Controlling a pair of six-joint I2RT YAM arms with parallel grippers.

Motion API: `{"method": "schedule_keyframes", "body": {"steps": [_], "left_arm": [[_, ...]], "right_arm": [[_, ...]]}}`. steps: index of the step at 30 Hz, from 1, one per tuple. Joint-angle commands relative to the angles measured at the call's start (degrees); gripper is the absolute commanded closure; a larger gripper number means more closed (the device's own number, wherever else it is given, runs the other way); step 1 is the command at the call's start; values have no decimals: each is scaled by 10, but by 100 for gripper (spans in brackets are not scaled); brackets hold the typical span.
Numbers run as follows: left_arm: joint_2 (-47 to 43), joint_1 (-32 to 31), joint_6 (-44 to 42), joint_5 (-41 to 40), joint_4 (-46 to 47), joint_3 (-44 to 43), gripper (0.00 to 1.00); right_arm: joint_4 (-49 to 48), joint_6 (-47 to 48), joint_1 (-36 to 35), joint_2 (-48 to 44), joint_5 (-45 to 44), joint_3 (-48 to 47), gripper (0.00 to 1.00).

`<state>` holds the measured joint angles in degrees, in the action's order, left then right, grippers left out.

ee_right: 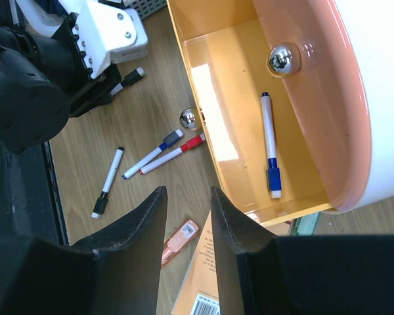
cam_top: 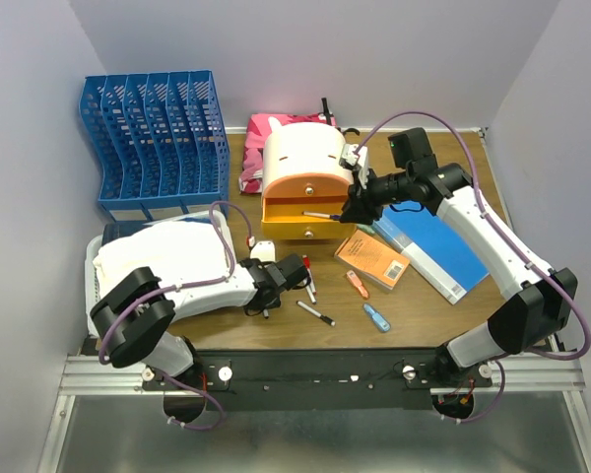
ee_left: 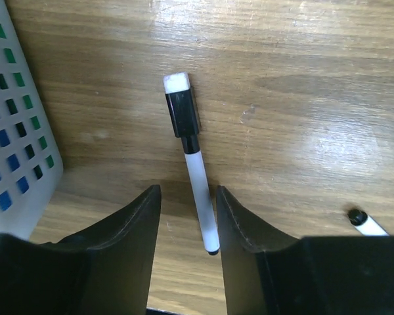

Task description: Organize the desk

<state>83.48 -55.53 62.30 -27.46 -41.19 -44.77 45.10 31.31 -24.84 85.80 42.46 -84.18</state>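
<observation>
On the brown desk (cam_top: pixel 424 305) lies a white marker with a black cap (ee_left: pixel 192 164), also seen in the right wrist view (ee_right: pixel 128 79). My left gripper (ee_left: pixel 187 190) straddles its tail end low over the wood. The marker rests against the right finger, with a gap to the left finger, so the gripper is open. My right gripper (ee_right: pixel 187 191) hovers open and empty beside the pulled-out orange drawer (ee_right: pixel 230 98) of the white-topped drawer unit (cam_top: pixel 300 163). A blue-capped marker (ee_right: pixel 269 141) lies inside that drawer.
A red and a blue marker (ee_right: pixel 161 151) and another black marker (cam_top: pixel 315 313) lie on the desk. An orange book (cam_top: pixel 372 258), a blue book (cam_top: pixel 433 246), a pink eraser (cam_top: pixel 357 284) and a small blue item (cam_top: pixel 376 317) lie right. Blue file rack (cam_top: pixel 153 143) and white tray (cam_top: pixel 158 261) stand left.
</observation>
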Motion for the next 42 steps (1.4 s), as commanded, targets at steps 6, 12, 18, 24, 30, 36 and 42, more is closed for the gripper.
{"method": "schedule_keyframes", "body": {"steps": [6, 12, 18, 24, 30, 36, 42], "left_arm": [[12, 7, -11, 16, 63, 25, 61], [17, 15, -36, 51, 109, 46, 70], [6, 19, -59, 79, 139, 57, 81], [-23, 18, -87, 95, 153, 64, 95], [-97, 18, -164, 125, 142, 64, 100], [-170, 18, -280, 195, 107, 49, 100], [-231, 14, -409, 303, 94, 25, 100]], "right_arm": [[-4, -11, 11, -16, 25, 7, 59], [-3, -10, 14, -15, 30, 4, 59], [-1, -8, 16, -15, 33, 2, 59], [2, -7, 18, -16, 37, 1, 59], [4, -4, 20, -17, 46, 2, 59], [4, -3, 23, -17, 52, 2, 59], [14, 5, 31, -15, 59, -5, 59]]}}
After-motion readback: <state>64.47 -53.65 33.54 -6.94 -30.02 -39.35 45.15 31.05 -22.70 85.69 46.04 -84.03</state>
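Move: The near black-capped marker lies almost under the left hand: its middle about 2 cm ahead, 2 cm right and 1 cm lower. At that same height, a second black-capped marker is some 16 cm right and 2 cm back; the blue marker is 14 cm right and 5 cm ahead, the red one 3 cm beyond the blue. From the right hand the near marker is roughly 22 cm left, 10 cm back, 23 cm below. Left hand edges right, pinches the near marker mid-body, then lifts it about 5 cm, turning clockwise some 30 degrees. ##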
